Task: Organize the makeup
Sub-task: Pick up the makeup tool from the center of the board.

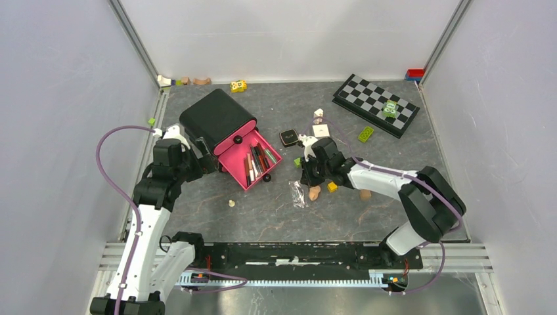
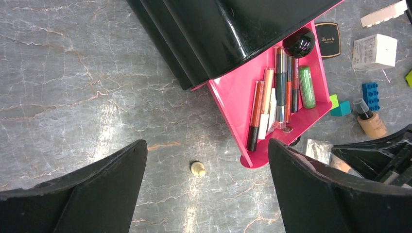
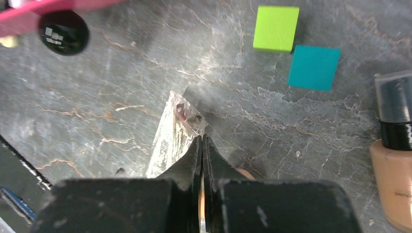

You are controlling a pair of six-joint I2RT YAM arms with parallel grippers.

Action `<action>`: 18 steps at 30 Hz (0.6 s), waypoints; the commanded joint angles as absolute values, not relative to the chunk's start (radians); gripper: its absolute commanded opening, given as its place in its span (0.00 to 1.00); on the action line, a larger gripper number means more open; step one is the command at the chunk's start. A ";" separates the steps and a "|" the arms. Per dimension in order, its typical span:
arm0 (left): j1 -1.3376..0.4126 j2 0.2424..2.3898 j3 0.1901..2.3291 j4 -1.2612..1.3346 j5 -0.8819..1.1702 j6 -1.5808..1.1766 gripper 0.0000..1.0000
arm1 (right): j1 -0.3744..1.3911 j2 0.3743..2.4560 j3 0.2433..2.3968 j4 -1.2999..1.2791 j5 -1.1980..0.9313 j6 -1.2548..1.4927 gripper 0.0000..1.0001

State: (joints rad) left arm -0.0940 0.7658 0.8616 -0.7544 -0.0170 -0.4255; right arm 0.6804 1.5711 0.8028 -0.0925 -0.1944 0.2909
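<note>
A black box (image 1: 215,118) has its pink drawer (image 1: 253,159) pulled out, holding makeup pencils (image 2: 266,104), a brush and a green tube (image 2: 306,86). My left gripper (image 2: 206,145) hangs open over bare table beside the drawer, above a small cream piece (image 2: 197,168). My right gripper (image 3: 201,138) is shut, its tips pinched on the edge of a clear plastic packet (image 3: 170,131) lying on the table. A foundation bottle (image 3: 394,145) lies to its right. A black compact (image 1: 288,137) sits behind the right gripper (image 1: 309,177), and a peach sponge (image 1: 315,192) lies near it.
Green (image 3: 276,28) and teal (image 3: 314,67) blocks lie just beyond the right gripper. A white cube (image 2: 374,51) and a blue brick (image 2: 370,94) lie near the compact. A chessboard (image 1: 374,104) lies at the back right, with small toys along the back wall (image 1: 238,85).
</note>
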 commanded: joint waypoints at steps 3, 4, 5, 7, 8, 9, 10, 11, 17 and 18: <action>-0.099 0.763 0.867 -0.731 -0.006 -0.412 1.00 | 0.678 1.448 0.823 -0.039 -0.195 0.315 0.00; -0.098 0.762 0.867 -0.731 -0.006 -0.412 1.00 | 0.678 1.434 0.827 -0.041 -0.188 0.320 0.00; -0.098 0.760 0.867 -0.732 -0.006 -0.413 1.00 | 0.678 1.419 0.830 -0.043 -0.183 0.326 0.00; -0.099 0.759 0.867 -0.732 -0.006 -0.413 1.00 | 0.678 1.395 0.838 -0.042 -0.180 0.334 0.00; -0.098 0.759 0.867 -0.732 -0.007 -0.413 1.00 | 0.678 1.384 0.845 -0.044 -0.178 0.337 0.00; -0.099 0.758 0.867 -0.732 -0.006 -0.413 1.00 | 0.678 1.377 0.855 -0.052 -0.169 0.338 0.00; -0.097 0.758 0.867 -0.731 -0.006 -0.413 1.00 | 0.679 1.368 0.870 -0.065 -0.153 0.336 0.00; -0.099 0.758 0.867 -0.731 -0.006 -0.413 1.00 | 0.681 1.363 0.883 -0.073 -0.143 0.332 0.00; -0.099 0.758 0.867 -0.732 -0.005 -0.414 1.00 | 0.685 1.358 0.993 -0.116 -0.135 0.324 0.00; -0.099 0.758 0.867 -0.731 -0.005 -0.414 1.00 | 0.688 1.362 1.011 -0.116 -0.140 0.327 0.00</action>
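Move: The right hand, low over the table, already has the makeup tool's clear bag pinched in its nearly shut fingers. The open pink drawer lies some 17 cm to its left and 9 cm farther out, about level with it. The lime block is about 7 cm straight ahead, the teal block 3 cm right of that hand and 7 cm ahead, the beige sponge 5 cm right and 3 cm back. From the left hand the drawer is about 11 cm right, 10 cm ahead and 16 cm below. Keeping its pinch on the clear bag, the right hand lifts the makeup tool steeply off the table, about 10 cm up. It also goes some 3 cm forward, mostly late in the lift, while the wrist tilts around 15 degrees so the fingers point less steeply down. ##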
